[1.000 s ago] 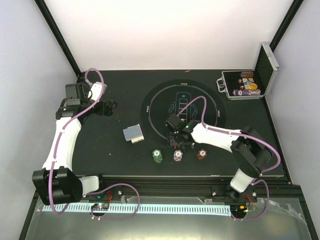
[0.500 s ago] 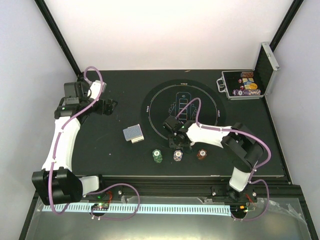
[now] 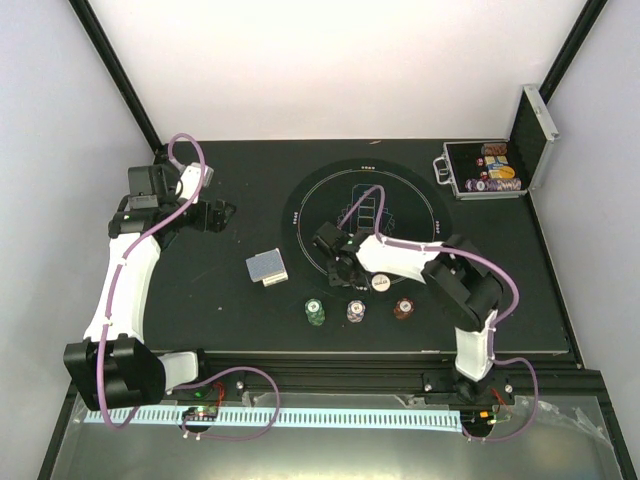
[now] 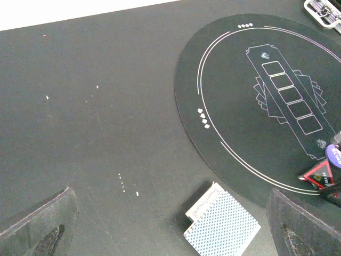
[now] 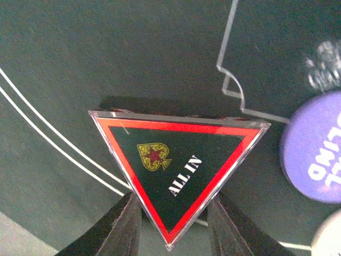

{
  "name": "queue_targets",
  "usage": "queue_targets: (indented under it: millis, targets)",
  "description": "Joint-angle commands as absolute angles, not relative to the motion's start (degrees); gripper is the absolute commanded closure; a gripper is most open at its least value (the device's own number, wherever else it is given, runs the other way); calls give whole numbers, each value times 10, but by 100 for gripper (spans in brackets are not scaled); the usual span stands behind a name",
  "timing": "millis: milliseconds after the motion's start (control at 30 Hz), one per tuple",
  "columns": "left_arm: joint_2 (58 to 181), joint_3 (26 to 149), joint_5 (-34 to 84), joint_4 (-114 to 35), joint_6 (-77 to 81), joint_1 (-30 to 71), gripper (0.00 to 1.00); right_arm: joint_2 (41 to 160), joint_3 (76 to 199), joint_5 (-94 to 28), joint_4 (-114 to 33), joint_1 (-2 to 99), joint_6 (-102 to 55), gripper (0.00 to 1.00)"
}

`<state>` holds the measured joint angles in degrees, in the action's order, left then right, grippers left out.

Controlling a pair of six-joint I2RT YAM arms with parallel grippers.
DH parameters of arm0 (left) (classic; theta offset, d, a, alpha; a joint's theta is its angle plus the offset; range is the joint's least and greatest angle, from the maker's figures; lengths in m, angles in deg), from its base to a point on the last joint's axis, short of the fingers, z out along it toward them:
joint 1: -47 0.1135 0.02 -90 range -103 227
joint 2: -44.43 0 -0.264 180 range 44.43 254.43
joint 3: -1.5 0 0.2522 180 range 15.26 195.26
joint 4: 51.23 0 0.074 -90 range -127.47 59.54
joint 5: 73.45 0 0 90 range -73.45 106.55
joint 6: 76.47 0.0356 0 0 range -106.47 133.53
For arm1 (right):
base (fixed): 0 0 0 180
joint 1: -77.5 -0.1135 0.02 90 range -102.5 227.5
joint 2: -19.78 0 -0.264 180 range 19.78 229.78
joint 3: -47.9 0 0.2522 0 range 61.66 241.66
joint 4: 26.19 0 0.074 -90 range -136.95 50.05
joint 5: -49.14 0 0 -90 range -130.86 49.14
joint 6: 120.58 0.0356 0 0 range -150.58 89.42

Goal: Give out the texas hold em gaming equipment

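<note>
The red triangle (image 5: 178,165), marked ALL IN, is held just above the round mat (image 5: 80,64) with its lower corner between my right gripper's (image 5: 175,205) fingers, which press both slanted edges. A blue disc (image 5: 314,149) and a white disc (image 5: 327,237) lie to its right. In the top view the right gripper (image 3: 338,262) is at the mat's near left edge, with the white disc (image 3: 380,283) beside it. Green (image 3: 315,313), purple (image 3: 356,312) and brown (image 3: 403,308) chips sit in a row near the front. The card deck (image 4: 222,224) lies below my open left gripper (image 4: 170,213).
A silver-edged case (image 3: 487,170) with coloured chips stands open at the back right. The left gripper (image 3: 215,215) hovers at the table's left side. The printed mat (image 3: 400,190) covers the middle of the black table.
My right gripper has slid left along the mat's near edge, uncovering the white disc, and its fingers have closed in on the red triangle. The left arm has not moved.
</note>
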<state>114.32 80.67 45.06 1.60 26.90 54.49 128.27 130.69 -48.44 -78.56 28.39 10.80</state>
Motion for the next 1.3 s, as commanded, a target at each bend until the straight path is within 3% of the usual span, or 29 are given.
queue_targets:
  millis: [0,500,700,867,1067,1267]
  targets:
    - [1143,829,465,37,266,550,1,1337,1367,-493,-758,290,80,65]
    - [1143,863,459,78,271,561,1,1563,1714,-501,-834,314,-5,66]
    - [1146,872,459,95,275,564,1,1620,1801,-493,-853,328,-11,66]
    - [1146,883,461,109,281,570,1,1640,1861,-477,-870,330,-35,59]
    - [1151,882,461,119,286,576,1,1547,1807,-500,-881,332,-53,45]
    - [1157,871,465,129,286,577,1,1367,1566,-529,-842,345,-31,36]
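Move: The right hand already pinches the all-in triangle, almost at the table. The suit marks on the ring's left edge lie about 17 cm ahead and 13 cm left of this hand; the purple blind button is some 4 cm ahead and 6 cm right, the white button level and 9 cm right, and the card deck 4 cm ahead and 20 cm left. From the left hand, those marks lie roughly 11 cm ahead, 15 cm right and 24 cm down. Keep the right fingers pinched on the triangle's near corner and carry it low over the felt, forward about 16 cm and left some 12 cm to the suit marks on the ring's left edge, with a slight counter-clockwise turn. Open there, let go of the triangle, then draw back and right, rising a few centimetres clear of it. ##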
